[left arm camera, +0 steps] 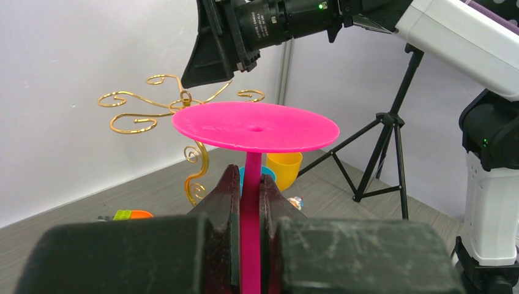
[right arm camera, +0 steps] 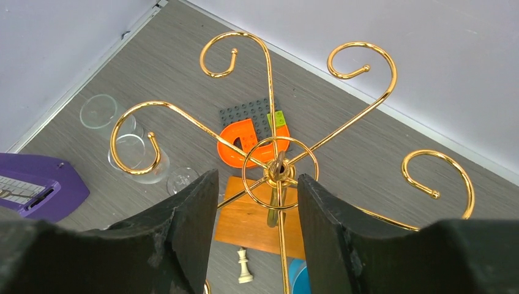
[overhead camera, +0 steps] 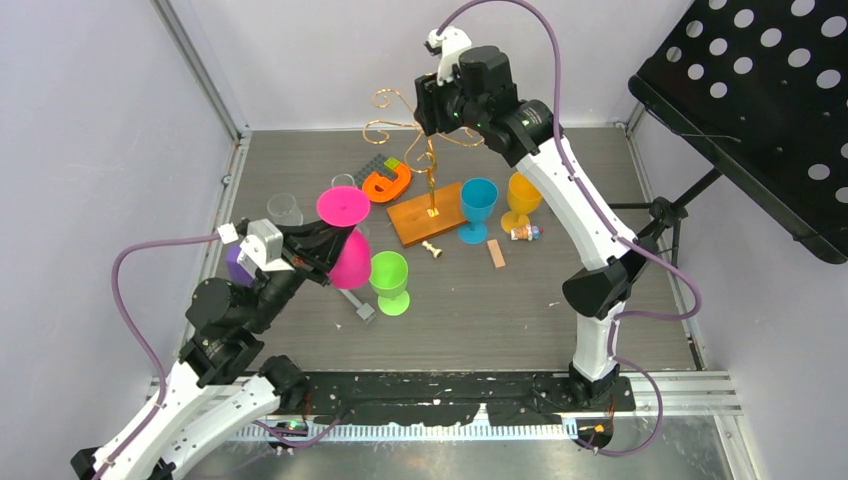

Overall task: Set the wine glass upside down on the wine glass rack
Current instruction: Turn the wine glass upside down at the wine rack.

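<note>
The pink wine glass (overhead camera: 350, 262) hangs upside down over the table's left-middle, its round foot (left arm camera: 256, 127) on top. My left gripper (overhead camera: 336, 240) is shut on its stem, which runs up between the fingers (left arm camera: 227, 190). The wine glass rack (overhead camera: 430, 150) stands at the back centre: gold curled arms on a wooden base (overhead camera: 415, 218). My right gripper (overhead camera: 432, 122) hovers over the rack's top, open. From the right wrist, its fingers (right arm camera: 196, 208) stand either side of the rack's central ring (right arm camera: 278, 165) without touching it.
Green (overhead camera: 390, 282), blue (overhead camera: 478, 205) and yellow (overhead camera: 522, 198) glasses stand round the rack base. A clear glass (overhead camera: 285, 208), an orange piece on a grey plate (overhead camera: 385, 182), a chess piece (overhead camera: 432, 249) and a purple object (overhead camera: 238, 264) lie nearby. A black music stand (overhead camera: 760, 110) overhangs the right.
</note>
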`<state>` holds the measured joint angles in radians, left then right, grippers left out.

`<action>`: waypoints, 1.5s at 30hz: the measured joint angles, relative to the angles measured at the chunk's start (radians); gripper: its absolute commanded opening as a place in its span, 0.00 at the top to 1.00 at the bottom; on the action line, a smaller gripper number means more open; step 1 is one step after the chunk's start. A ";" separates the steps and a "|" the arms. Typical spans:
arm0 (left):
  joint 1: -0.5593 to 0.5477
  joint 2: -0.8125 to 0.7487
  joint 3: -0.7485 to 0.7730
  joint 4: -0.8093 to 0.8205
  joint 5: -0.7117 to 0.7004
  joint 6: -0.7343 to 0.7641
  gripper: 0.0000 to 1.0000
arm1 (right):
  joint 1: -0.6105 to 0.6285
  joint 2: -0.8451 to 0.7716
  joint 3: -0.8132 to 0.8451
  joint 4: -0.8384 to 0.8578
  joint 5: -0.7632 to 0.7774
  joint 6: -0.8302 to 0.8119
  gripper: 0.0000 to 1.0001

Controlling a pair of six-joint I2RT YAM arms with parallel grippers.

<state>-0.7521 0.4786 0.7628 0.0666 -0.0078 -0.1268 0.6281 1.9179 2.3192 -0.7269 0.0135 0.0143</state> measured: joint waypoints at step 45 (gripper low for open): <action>0.028 0.257 -0.047 0.268 -0.048 0.140 1.00 | -0.006 0.064 -0.070 0.106 0.072 0.010 0.95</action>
<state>-0.7242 0.7357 0.7155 0.3344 -0.0559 0.0135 0.6216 1.9823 2.2490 -0.6209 0.0853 0.0242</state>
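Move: The hub at the top of the wine glass rack is about 4 cm ahead of my open right hand and 4 cm below. From it, the orange toy lies some 8 cm farther out and 9 cm left, the blue goblet 5 cm nearer and 9 cm right, both far below. For my left hand, holding the pink glass foot-up, the hub is roughly 29 cm ahead, 11 cm right and 6 cm lower; the green goblet stands 4 cm ahead, 4 cm right, far below. My right hand sinks about 4 cm while easing some 3 cm forward onto the rack's hub, then narrows its fingers to pinch the upright there and keeps hold. My left hand, still gripping the pink glass's stem, all but waits until the grip is made, then speeds up forward and a bit right, about 7 cm and slightly down, carrying the upturned glass towards the rack. ##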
